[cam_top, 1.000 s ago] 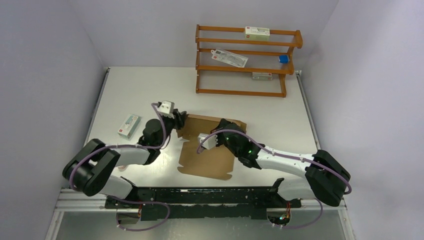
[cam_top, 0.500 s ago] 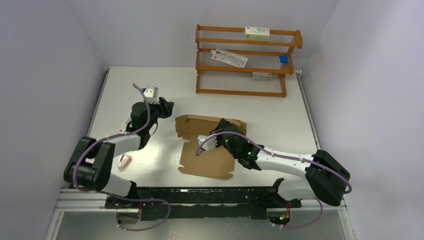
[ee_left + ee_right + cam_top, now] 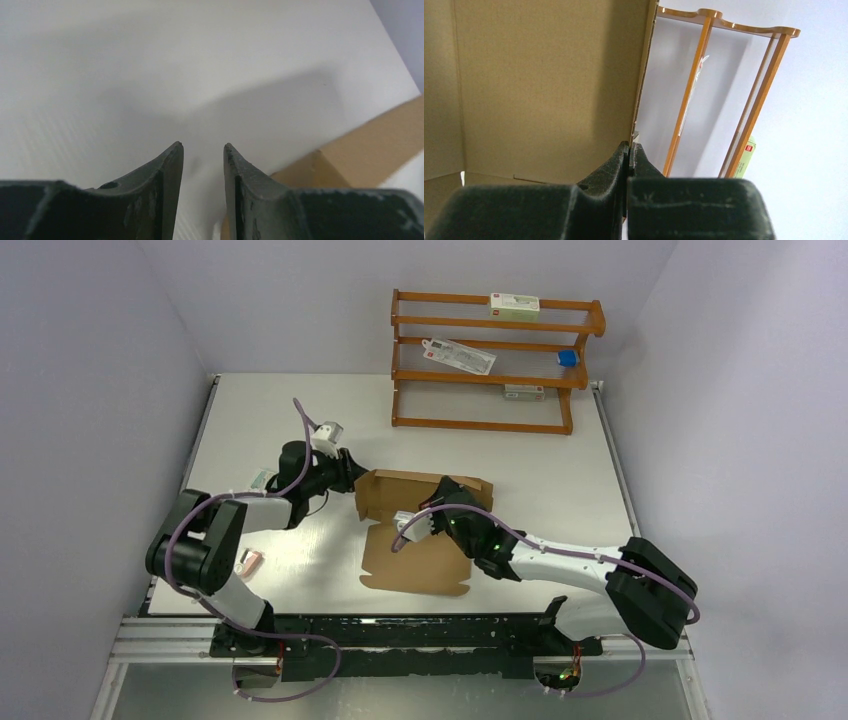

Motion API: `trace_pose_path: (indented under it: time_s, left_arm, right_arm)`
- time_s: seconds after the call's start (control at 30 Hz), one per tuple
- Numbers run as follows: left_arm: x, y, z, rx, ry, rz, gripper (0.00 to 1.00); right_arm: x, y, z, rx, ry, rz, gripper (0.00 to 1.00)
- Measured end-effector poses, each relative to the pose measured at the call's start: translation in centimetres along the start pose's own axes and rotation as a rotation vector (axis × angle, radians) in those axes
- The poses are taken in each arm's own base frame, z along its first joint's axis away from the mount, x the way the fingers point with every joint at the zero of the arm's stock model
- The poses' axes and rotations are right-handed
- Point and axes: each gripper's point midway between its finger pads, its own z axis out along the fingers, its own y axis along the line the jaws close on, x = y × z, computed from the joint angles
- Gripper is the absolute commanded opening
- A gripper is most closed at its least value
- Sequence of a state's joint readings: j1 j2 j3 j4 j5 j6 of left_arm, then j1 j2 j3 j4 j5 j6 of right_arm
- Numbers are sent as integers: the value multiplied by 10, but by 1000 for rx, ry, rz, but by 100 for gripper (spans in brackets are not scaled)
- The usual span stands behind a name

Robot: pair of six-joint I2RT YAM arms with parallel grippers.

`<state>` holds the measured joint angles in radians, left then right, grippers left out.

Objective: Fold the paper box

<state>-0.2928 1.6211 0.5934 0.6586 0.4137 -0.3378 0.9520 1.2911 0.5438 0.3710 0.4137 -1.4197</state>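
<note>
The paper box (image 3: 415,540), brown cardboard, lies mid-table with its far wall and left side flap folded up. My right gripper (image 3: 452,498) reaches over it from the right. In the right wrist view that gripper (image 3: 629,146) is shut on the edge of an upright cardboard panel (image 3: 544,85). My left gripper (image 3: 350,475) hovers just off the box's far left corner. Seen from the left wrist, it (image 3: 202,146) is open with only white table between the fingers (image 3: 165,175), and a cardboard corner (image 3: 370,145) lies just to the right.
A wooden rack (image 3: 490,360) stands at the back with white cartons and a small blue thing (image 3: 567,357) on its shelves. A white carton (image 3: 260,480) lies partly under the left arm. A tiny pink item (image 3: 250,562) lies by the left arm's base.
The left gripper pulled away from the box's far left corner to the left, then came back beside that corner with its jaws narrower. The right gripper kept its grip on the panel.
</note>
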Motion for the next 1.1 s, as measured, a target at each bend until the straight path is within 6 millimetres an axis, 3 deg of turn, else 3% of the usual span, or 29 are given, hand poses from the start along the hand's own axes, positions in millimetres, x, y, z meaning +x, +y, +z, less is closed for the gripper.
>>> trace_pose_path:
  time_s: [0.33,0.5,0.73,1.1]
  left_arm:
    - [-6,-39,-23,76,-26,7,38]
    - [11,-49,-27,79,-1,0,37]
    - [42,-51,-42,43,40,-48,41]
    - [36,-61,-68,40,3,-80,46]
  right_arm:
    - [4,1,0,15,22,-45,0]
    - [4,6,-4,27,31,-87,0]
    - [0,18,-7,24,34,-139,0]
    - [-1,18,-8,81,49,-173,0]
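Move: The left gripper stands just outside the far corner of the half-raised paper box. The middle of the box's left wall is about 4 cm back and 1 cm to the right, roughly level. The back wall's middle is some 14 cm right and 1 cm back. The flat front panel's middle lies 19 cm back, 11 cm right and 7 cm below. The right gripper is already on the back wall's top edge, the wall's middle about 5 cm below and 2 cm left of it. Draw the left gripper back about 10 cm along the outside of the box's left wall, towards that wall's near edge, fingers staying about half open. Let it rise, dip and rise again, ending some 2 cm higher. Keep the right fingers shut on the back wall's top edge while easing that hand slightly back and down, tilting its fingers up about 10 degrees. ##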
